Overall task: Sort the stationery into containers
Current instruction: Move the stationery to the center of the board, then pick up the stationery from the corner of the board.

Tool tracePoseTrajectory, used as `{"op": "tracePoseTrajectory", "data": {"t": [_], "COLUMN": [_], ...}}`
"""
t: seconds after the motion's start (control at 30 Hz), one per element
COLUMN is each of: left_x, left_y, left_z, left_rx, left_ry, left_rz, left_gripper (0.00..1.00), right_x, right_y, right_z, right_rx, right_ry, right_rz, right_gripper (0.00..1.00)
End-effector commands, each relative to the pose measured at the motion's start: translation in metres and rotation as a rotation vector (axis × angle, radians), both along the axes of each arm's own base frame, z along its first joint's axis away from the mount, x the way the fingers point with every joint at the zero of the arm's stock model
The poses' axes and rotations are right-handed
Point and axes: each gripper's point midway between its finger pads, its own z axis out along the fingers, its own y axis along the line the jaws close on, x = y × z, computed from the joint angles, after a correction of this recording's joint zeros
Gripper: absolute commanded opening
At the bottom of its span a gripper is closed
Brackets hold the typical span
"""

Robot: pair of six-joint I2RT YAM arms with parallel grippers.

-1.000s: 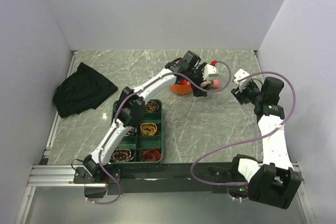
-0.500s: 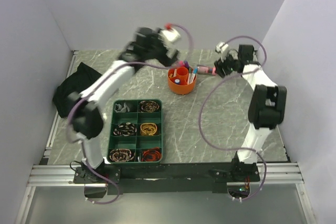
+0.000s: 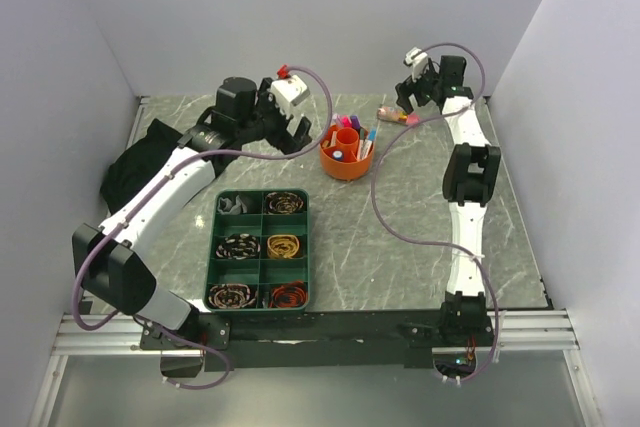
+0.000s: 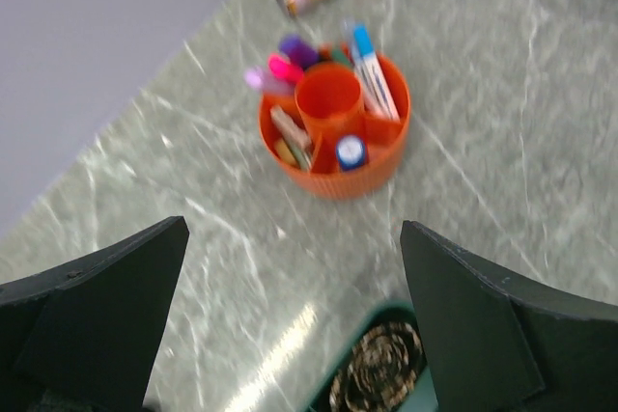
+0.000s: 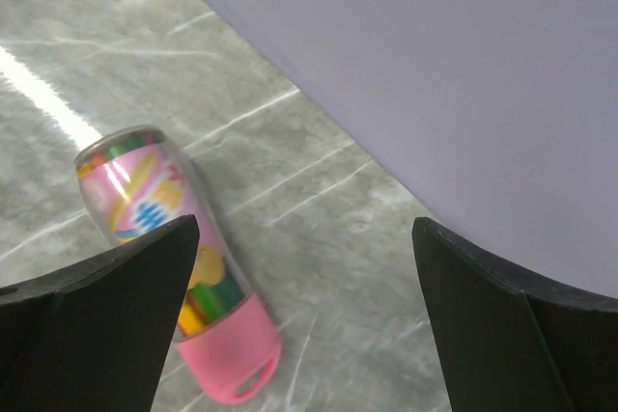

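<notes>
The round orange pot [image 3: 345, 171] stands at the back middle of the table with pens and markers [image 3: 350, 125] upright in it. In the left wrist view the pot [image 4: 338, 180] holds pink, purple and blue-capped pens [image 4: 372, 69] and a small blue-capped piece [image 4: 350, 151]. My left gripper [image 3: 295, 135] hovers open to the pot's left, with nothing in it [image 4: 293, 238]. A clear printed tube with a pink cap [image 3: 394, 115] lies by the back wall. My right gripper [image 3: 408, 105] is open just above it; the tube [image 5: 145, 190] lies beside the left finger, not gripped.
A green divided tray [image 3: 308, 247] with coiled bands sits in front of the pot. A black cloth [image 3: 150, 172] lies at the far left. The back wall rises close behind the tube. Side walls close the table in.
My right arm reached out to the back wall and its jaws opened, leaving the tube on the table. My left arm swung left, away from over the pot.
</notes>
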Motion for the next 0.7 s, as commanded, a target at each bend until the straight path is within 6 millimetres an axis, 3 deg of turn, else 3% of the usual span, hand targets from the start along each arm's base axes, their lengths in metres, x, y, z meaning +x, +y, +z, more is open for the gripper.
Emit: {"op": "tracePoseTrajectory", "data": {"t": [0.0,0.03,0.07,0.1,0.13,0.2,0.33,0.37,0.4,0.47,0.5,0.57,0.6,0.67], "left_x": [-0.009,-0.011,-0.011,-0.01,-0.01,-0.009,-0.007,-0.006,-0.005,-0.005,-0.006,-0.008,-0.015,-0.024], "left_y": [0.001,-0.001,-0.003,-0.004,-0.005,-0.007,-0.01,-0.01,-0.01,-0.009,-0.009,-0.011,-0.017,-0.025], "left_z": [0.015,0.018,0.02,0.024,0.026,0.029,0.023,0.021,0.02,0.019,0.021,0.016,0.012,-0.008], "left_rx": [-0.037,-0.047,-0.055,-0.065,-0.071,-0.087,-0.085,-0.081,-0.078,-0.075,-0.077,-0.063,-0.064,-0.023], "left_ry": [-0.005,-0.002,-0.003,-0.005,-0.007,-0.007,0.005,0.008,0.009,0.008,0.005,0.006,0.014,0.021], "left_rz": [-0.013,-0.024,-0.03,-0.028,-0.031,-0.033,-0.04,-0.039,-0.036,-0.035,-0.036,-0.067,-0.121,-0.208], "left_gripper": [0.99,0.99,0.99,1.0,0.99,0.99,0.99,0.99,1.0,0.99,0.99,0.99,0.99,0.99], "right_x": [0.033,0.031,0.021,0.016,0.011,-0.002,-0.003,-0.009,-0.01,-0.019,-0.019,-0.024,-0.024,-0.025], "right_y": [0.001,0.01,0.011,0.002,0.013,0.018,0.019,0.019,0.018,0.016,0.01,0.002,-0.009,-0.034], "right_z": [0.034,0.032,0.001,-0.004,-0.019,-0.048,-0.041,-0.053,-0.032,-0.034,-0.01,0.007,0.03,0.058], "right_rx": [-0.053,-0.105,-0.229,-0.315,-0.408,-0.491,-0.481,-0.491,-0.493,-0.468,-0.453,-0.365,-0.329,-0.165], "right_ry": [-0.165,-0.173,-0.139,-0.135,-0.118,-0.058,-0.054,-0.044,-0.075,-0.062,-0.085,-0.063,-0.082,-0.069], "right_rz": [-0.068,-0.033,0.041,0.051,0.07,0.134,0.148,0.161,0.149,0.107,0.074,-0.001,-0.051,-0.218], "right_gripper": [1.0,1.0,1.0,1.0,1.0,1.0,1.0,1.0,1.0,1.0,1.0,1.0,1.0,1.0]}}
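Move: The pink-capped tube of stationery lies on the table just to the left of the right hand's open fingers, about 6 cm left, 2 cm back and 7 cm below the hand point. The orange pen pot stands some 21 cm to the right hand's left and 15 cm nearer the base, about 4 cm lower than the hand. From the raised left hand the tube is roughly 28 cm ahead, 30 cm to the right and 27 cm down. Down and to the left goes the right hand, after easing forward a centimetre or two: it sinks about 5 cm beside where the tube lay, while the wrist rolls some 25 degrees, its left side dipping. Then it draws back towards the base by about 3 cm and slightly right again, the fingers staying wide open and empty. ##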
